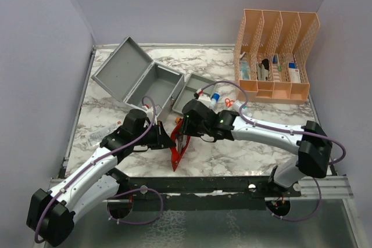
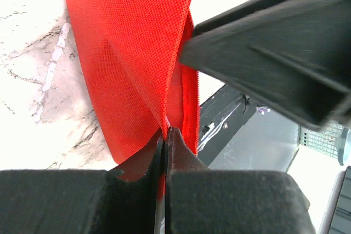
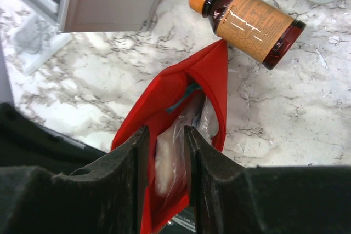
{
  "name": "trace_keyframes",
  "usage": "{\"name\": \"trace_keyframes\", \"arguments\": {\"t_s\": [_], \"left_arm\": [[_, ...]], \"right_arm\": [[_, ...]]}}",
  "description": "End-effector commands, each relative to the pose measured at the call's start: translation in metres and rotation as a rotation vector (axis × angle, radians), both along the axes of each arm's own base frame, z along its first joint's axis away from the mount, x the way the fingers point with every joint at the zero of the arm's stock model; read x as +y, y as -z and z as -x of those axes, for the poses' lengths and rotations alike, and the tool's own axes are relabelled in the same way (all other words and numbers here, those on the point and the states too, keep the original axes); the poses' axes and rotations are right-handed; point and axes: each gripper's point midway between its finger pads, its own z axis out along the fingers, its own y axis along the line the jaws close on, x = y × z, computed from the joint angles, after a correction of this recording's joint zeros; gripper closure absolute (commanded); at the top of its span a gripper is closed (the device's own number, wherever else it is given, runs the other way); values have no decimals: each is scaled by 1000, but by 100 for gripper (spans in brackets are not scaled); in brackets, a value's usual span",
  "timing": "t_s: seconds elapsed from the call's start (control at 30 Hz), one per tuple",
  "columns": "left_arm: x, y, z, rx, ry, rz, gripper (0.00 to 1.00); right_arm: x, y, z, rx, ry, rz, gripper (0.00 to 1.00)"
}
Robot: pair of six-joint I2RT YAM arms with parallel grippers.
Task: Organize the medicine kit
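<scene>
The grey medicine kit (image 1: 152,85) stands open at the back left, lid (image 1: 119,68) tipped back, with its grey inner tray (image 1: 196,88) lying beside it. In front of it a red pouch (image 1: 179,150) hangs between both arms. My left gripper (image 2: 166,132) is shut on the pouch's (image 2: 131,53) fabric edge. My right gripper (image 3: 166,132) reaches into the pouch's (image 3: 211,75) open mouth, its jaws apart on either side of a clear plastic packet (image 3: 171,163). A brown bottle (image 3: 252,20) with an orange cap lies on the marble just beyond the pouch.
A peach slotted organizer (image 1: 276,56) holding boxes and tubes stands at the back right. A blue-capped bottle (image 1: 215,98) and red scissors (image 1: 228,103) lie by the tray. Clear packets (image 1: 96,137) lie at the left edge. Walls close the table on three sides.
</scene>
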Motion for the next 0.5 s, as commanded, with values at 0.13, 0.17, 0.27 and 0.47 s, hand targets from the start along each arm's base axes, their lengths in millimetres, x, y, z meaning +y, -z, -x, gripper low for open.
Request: {"name": "trace_keyframes", "arguments": {"t_s": [0.13, 0.17, 0.27, 0.47], "left_arm": [[-2, -19, -8, -58, -10, 19, 100], [-2, -20, -8, -61, -8, 21, 100], [-3, -24, -8, -77, 8, 25, 100], [-5, -35, -4, -98, 39, 52, 100]], "right_arm": [[-48, -25, -2, -101, 74, 60, 68], [-56, -25, -3, -112, 90, 82, 68], [-81, -22, -8, -135, 145, 146, 68], [-132, -18, -30, -153, 253, 214, 68]]}}
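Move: The right hand, empty, is over the far half of the open red pouch; the pouch's middle lies about 4 cm back, 1 cm left and 5 cm below it. The amber bottle lies some 9 cm ahead and 1 cm right, the blue-capped bottle about 23 cm ahead and 14 cm right, and the scissors about 22 cm ahead and 21 cm right, all roughly 8–10 cm lower. For the left hand, the pouch's middle is level fore and aft, 3 cm right and 5 cm down. The left fingers keep their pinch on the pouch's left rim, easing up about 1 cm at the end. The right hand draws up some 3.5 cm from the pouch mouth, then swings about 8 cm to the right, away from the pouch, sinking slightly and turning roughly 10 degrees clockwise and tipping up, fingers staying about a third open and empty. ##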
